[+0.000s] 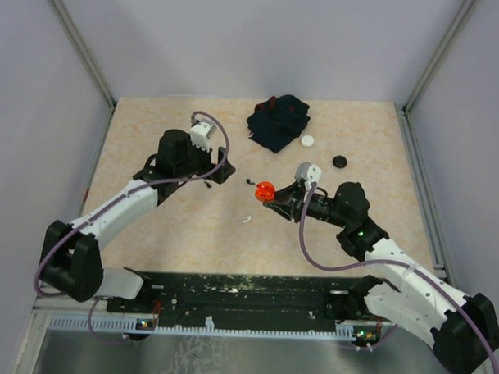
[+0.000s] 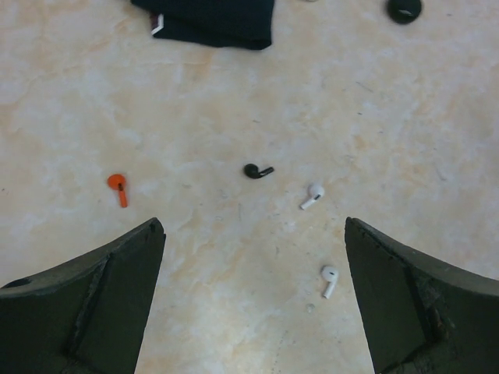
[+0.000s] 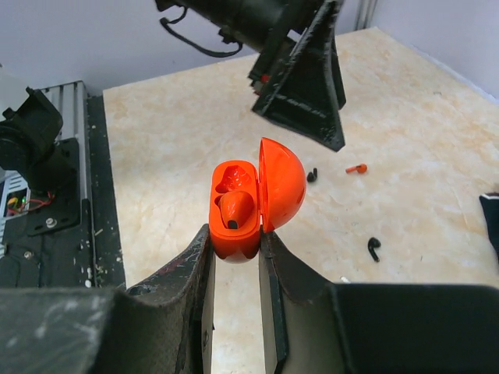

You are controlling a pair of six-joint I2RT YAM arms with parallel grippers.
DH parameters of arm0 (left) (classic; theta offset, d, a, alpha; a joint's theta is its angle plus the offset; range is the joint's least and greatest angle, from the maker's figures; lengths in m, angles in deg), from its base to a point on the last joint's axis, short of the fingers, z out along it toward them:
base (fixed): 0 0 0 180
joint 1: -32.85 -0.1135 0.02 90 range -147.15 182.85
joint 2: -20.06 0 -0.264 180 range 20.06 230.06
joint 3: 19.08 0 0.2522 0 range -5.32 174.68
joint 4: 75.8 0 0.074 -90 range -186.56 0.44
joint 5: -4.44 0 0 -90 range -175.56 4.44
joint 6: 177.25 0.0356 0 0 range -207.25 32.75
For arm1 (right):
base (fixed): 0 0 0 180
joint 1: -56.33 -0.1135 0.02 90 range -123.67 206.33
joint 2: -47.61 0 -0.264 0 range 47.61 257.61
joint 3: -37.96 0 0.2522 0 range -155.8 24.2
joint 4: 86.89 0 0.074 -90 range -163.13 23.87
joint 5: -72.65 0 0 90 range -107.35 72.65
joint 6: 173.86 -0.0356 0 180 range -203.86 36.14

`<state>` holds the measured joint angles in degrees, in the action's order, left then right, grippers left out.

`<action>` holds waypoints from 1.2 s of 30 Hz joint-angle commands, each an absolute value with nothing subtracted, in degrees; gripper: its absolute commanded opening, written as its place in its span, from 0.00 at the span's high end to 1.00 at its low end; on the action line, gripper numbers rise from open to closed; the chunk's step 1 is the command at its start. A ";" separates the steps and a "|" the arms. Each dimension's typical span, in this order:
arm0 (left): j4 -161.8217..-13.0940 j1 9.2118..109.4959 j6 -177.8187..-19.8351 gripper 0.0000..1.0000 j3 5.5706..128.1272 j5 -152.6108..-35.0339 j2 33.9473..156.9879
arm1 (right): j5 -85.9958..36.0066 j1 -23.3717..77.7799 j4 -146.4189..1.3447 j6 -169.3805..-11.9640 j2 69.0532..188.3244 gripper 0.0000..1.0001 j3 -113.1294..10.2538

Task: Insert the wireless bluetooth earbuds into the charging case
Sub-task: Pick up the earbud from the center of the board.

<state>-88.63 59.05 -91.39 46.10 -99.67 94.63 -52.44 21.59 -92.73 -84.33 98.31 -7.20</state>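
Note:
My right gripper (image 3: 234, 243) is shut on the orange charging case (image 3: 235, 234) and holds it above the table with the lid (image 3: 282, 183) swung open. One orange earbud (image 3: 236, 209) sits in a slot; the slot beside it is empty. My left gripper (image 2: 253, 234) hovers open over the table with nothing between its fingers. Below it lie an orange earbud (image 2: 118, 188), a black earbud (image 2: 256, 171) and two white earbuds (image 2: 313, 195) (image 2: 329, 279). In the top view the case (image 1: 264, 190) sits just right of the left gripper (image 1: 221, 171).
A dark navy cloth (image 1: 278, 122) lies at the back of the table. A white puck (image 1: 307, 141) and a black puck (image 1: 340, 161) sit to its right. Another black earbud (image 3: 374, 248) lies near the right gripper. Metal frame posts rise at the table's back corners.

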 commanded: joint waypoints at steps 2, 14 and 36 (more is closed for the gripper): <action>-95.34 52.63 -95.21 0.01 54.13 -97.46 104.32 | -49.73 21.78 -93.94 -83.69 95.89 1.00 -7.12; -119.16 47.18 -84.73 0.19 82.68 -97.14 131.85 | -48.75 21.79 -93.53 -82.87 95.85 1.00 -6.76; -131.21 50.59 -76.94 0.49 100.94 -96.73 149.67 | -49.03 21.78 -93.67 -82.10 98.93 1.00 -7.05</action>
<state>-129.31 49.76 -78.25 98.47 -96.92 147.59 -48.86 21.59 -91.42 -82.78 98.46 -6.52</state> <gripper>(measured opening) 0.521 0.229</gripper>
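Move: The orange earbud lies about 13 cm ahead of the open left hand, 5 cm to its left and some 20 cm below. Of the two black earbuds near it, one is about 7 cm ahead and 7 left of that hand, the other 7 ahead and 9 right. From the right hand, which holds the case, the orange earbud is roughly 28 cm ahead, 19 left and 25 below. Left hand sinks about 16 cm, forward 13 and left 5, tipping down over the orange earbud, fingers half closing. ##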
